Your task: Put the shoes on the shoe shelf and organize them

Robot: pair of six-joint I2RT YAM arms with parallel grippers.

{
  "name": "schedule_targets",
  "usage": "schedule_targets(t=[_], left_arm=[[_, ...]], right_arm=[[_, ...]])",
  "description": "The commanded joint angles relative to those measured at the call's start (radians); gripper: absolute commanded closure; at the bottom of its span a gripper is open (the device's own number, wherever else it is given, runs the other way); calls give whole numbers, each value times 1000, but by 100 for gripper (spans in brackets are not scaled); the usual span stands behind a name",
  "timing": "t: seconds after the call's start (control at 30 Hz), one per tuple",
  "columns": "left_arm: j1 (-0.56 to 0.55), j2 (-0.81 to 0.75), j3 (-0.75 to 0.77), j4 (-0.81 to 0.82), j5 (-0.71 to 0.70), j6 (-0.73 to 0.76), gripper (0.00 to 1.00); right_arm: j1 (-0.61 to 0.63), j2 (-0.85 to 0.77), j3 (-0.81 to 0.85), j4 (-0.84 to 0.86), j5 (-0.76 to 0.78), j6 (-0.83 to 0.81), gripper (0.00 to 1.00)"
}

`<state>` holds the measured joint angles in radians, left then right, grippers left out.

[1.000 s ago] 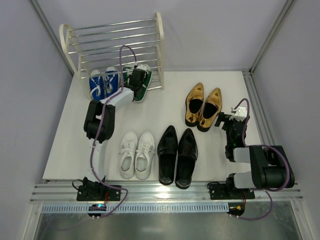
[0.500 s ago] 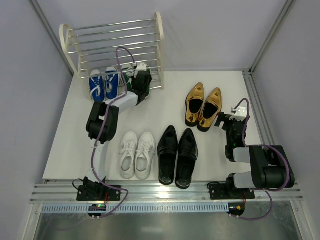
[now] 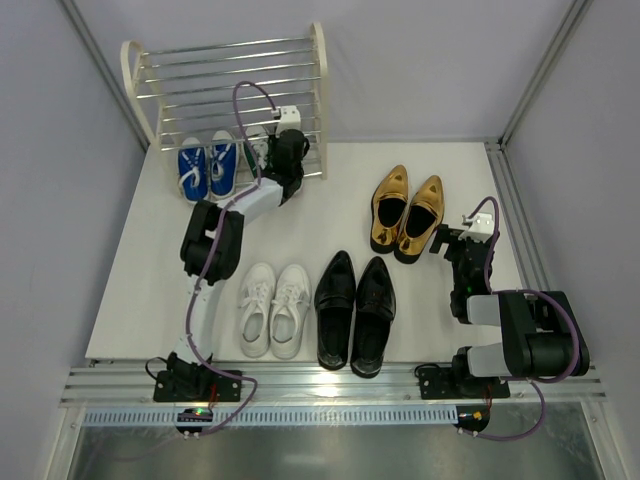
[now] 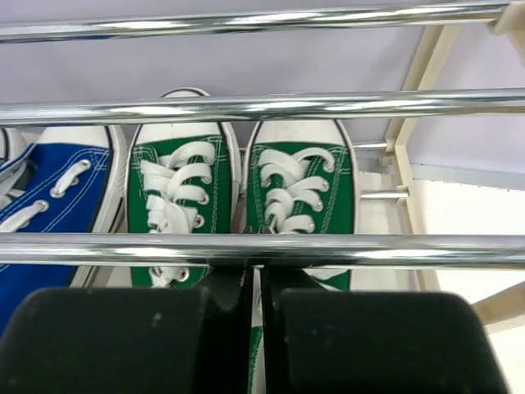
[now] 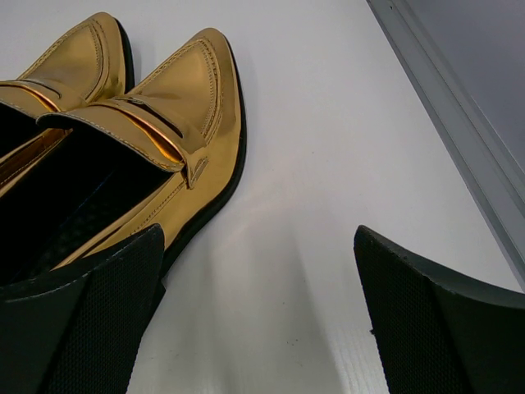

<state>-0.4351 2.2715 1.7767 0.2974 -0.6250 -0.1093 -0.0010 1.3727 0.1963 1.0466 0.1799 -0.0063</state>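
Observation:
The green sneakers (image 4: 176, 197) with white laces lie side by side, toes under the chrome rods of the shoe shelf (image 4: 262, 107), beside the blue sneakers (image 4: 41, 197). My left gripper (image 4: 254, 275) is shut on the green pair, pinching their inner edges at the heel end. From above, the left gripper (image 3: 288, 152) reaches into the shelf (image 3: 318, 60) and hides most of the green pair. The right gripper (image 5: 258, 246) stands open on the table, just right of the gold shoes (image 5: 148, 123), with nothing between its fingers.
White sneakers (image 3: 272, 308) and black loafers (image 3: 355, 310) sit side by side near the front edge. The gold shoes (image 3: 407, 212) lie at mid right, next to the right gripper (image 3: 443, 243). Blue sneakers (image 3: 205, 170) occupy the shelf's left bottom.
The left arm has stretched toward the shelf, over the green sneakers already under its lowest rods. The right arm has not moved.

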Motion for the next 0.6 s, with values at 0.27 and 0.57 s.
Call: schedule_targets(t=[0.27,0.57], left_arm=[[3,-29,-14,290,-18,40,100],[-28,-283,-139,-194,-2,-102,17]], right_arm=[[1,-7,5,76,0,-6,3],[1,-9,6,75,0,-6,3]])
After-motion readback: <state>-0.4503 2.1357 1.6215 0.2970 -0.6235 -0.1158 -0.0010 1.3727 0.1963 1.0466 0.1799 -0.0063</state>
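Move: The right green shoe, on the rack's low shelf, has its middle about 5 cm back from the left hand, 3 cm to its right and 7 cm below. The left green shoe is level with the right one and some 8 cm to the left of it. The nearer blue shoe lies about 12 cm left of the hand and 8 cm back. From the idle right hand, the right green shoe is about 18 cm ahead and 42 cm left. The left hand, shut, nudges 1 cm forward-right over the green shoes, then backs off 4 cm, opening wide. ##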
